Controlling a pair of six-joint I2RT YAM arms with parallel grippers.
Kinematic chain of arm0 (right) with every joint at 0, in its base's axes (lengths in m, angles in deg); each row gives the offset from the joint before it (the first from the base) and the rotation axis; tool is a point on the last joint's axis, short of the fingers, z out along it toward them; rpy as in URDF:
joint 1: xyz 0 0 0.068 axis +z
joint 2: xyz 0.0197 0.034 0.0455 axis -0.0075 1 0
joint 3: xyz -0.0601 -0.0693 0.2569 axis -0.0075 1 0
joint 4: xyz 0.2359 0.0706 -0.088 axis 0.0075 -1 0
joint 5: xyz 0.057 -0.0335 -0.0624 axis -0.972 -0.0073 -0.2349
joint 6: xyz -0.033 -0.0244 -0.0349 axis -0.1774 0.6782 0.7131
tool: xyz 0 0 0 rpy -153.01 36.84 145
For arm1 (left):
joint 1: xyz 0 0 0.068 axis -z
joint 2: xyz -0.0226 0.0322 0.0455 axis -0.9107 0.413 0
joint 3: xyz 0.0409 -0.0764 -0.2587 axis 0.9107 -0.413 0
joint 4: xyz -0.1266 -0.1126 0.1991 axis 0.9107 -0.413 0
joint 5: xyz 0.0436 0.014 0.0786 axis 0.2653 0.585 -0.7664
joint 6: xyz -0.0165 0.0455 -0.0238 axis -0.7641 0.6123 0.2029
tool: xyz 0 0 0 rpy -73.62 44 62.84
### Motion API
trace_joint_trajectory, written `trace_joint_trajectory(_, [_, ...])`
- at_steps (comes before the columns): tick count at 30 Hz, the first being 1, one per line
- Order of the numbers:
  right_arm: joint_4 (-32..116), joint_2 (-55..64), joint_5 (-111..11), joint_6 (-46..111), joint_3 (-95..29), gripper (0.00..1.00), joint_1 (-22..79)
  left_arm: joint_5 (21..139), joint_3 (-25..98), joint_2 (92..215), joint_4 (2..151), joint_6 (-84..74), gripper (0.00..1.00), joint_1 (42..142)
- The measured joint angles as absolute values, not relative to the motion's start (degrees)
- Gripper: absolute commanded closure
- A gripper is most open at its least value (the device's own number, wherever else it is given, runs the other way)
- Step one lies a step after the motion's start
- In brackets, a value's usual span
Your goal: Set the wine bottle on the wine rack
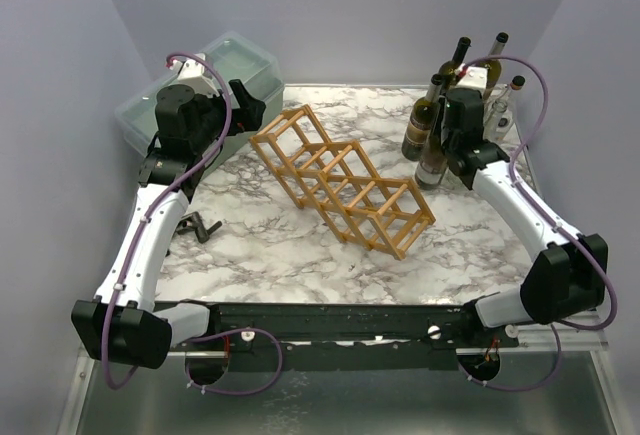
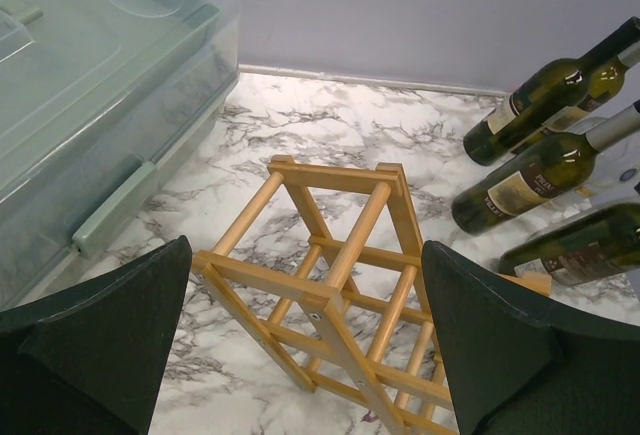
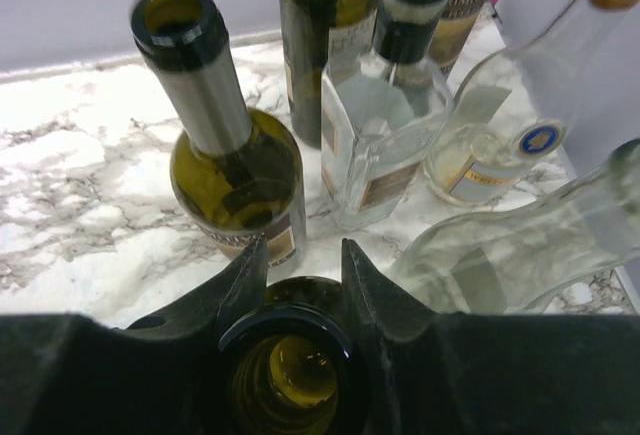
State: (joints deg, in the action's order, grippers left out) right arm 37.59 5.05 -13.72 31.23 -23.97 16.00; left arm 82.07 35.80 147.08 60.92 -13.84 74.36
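Note:
The wooden wine rack [image 1: 345,180] lies diagonally across the middle of the marble table, and its near end shows in the left wrist view [image 2: 340,275]. An upright dark green wine bottle [image 1: 432,163] stands at the back right. My right gripper [image 1: 452,127] is shut on its neck from the side. In the right wrist view the open bottle mouth [image 3: 292,365] sits between the two black fingers of that gripper [image 3: 303,255]. My left gripper [image 1: 245,115] hangs open above the rack's far left end, its jaws spread wide [image 2: 305,255] with nothing between them.
Several other bottles, green [image 3: 235,170] and clear glass [image 3: 375,135], crowd close around the held one at the back right corner [image 1: 480,80]. A translucent lidded plastic box [image 1: 200,90] stands at the back left. A small black clip [image 1: 200,225] lies near the left arm.

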Motion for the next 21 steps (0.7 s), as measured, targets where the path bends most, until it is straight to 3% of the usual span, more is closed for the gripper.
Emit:
trace_joint_trajectory(12, [33.6, -1.2, -15.6, 31.7, -35.3, 0.99, 16.0, 82.6, 35.8, 147.5, 60.9, -14.3, 0.01, 74.6])
trace_joint_trajectory(21, [34.5, -5.7, -25.9, 25.3, -40.0, 0.99, 16.0, 82.7, 35.8, 147.5, 60.9, -14.3, 0.01, 74.9])
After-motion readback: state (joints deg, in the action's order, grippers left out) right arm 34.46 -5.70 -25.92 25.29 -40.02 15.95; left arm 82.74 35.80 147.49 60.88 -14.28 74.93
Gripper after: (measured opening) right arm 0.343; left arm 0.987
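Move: The wine rack's middle is about 21 cm to the left of my right hand, 6 cm nearer me and 15 cm lower. That hand already has the wine bottle by the neck. Crowding it are a green bottle 8 cm farther out and 2 cm left, a square clear bottle 12 cm out and 7 cm right, and a round clear bottle 9 cm right, about 2 cm farther out. From my left hand the rack is some 17 cm right, 3 cm back and 25 cm below. Keeping my grip on the neck, I raise my right hand quickly, about 20 cm nearly straight up, bringing the wine bottle up out of the group. On the way I ease back roughly 4 cm and, late on, left some 3 cm, while my wrist tips the fingers up over 20 degrees, rolls left side up and turns slightly counter-clockwise, swinging the bottle's base out to the left. ##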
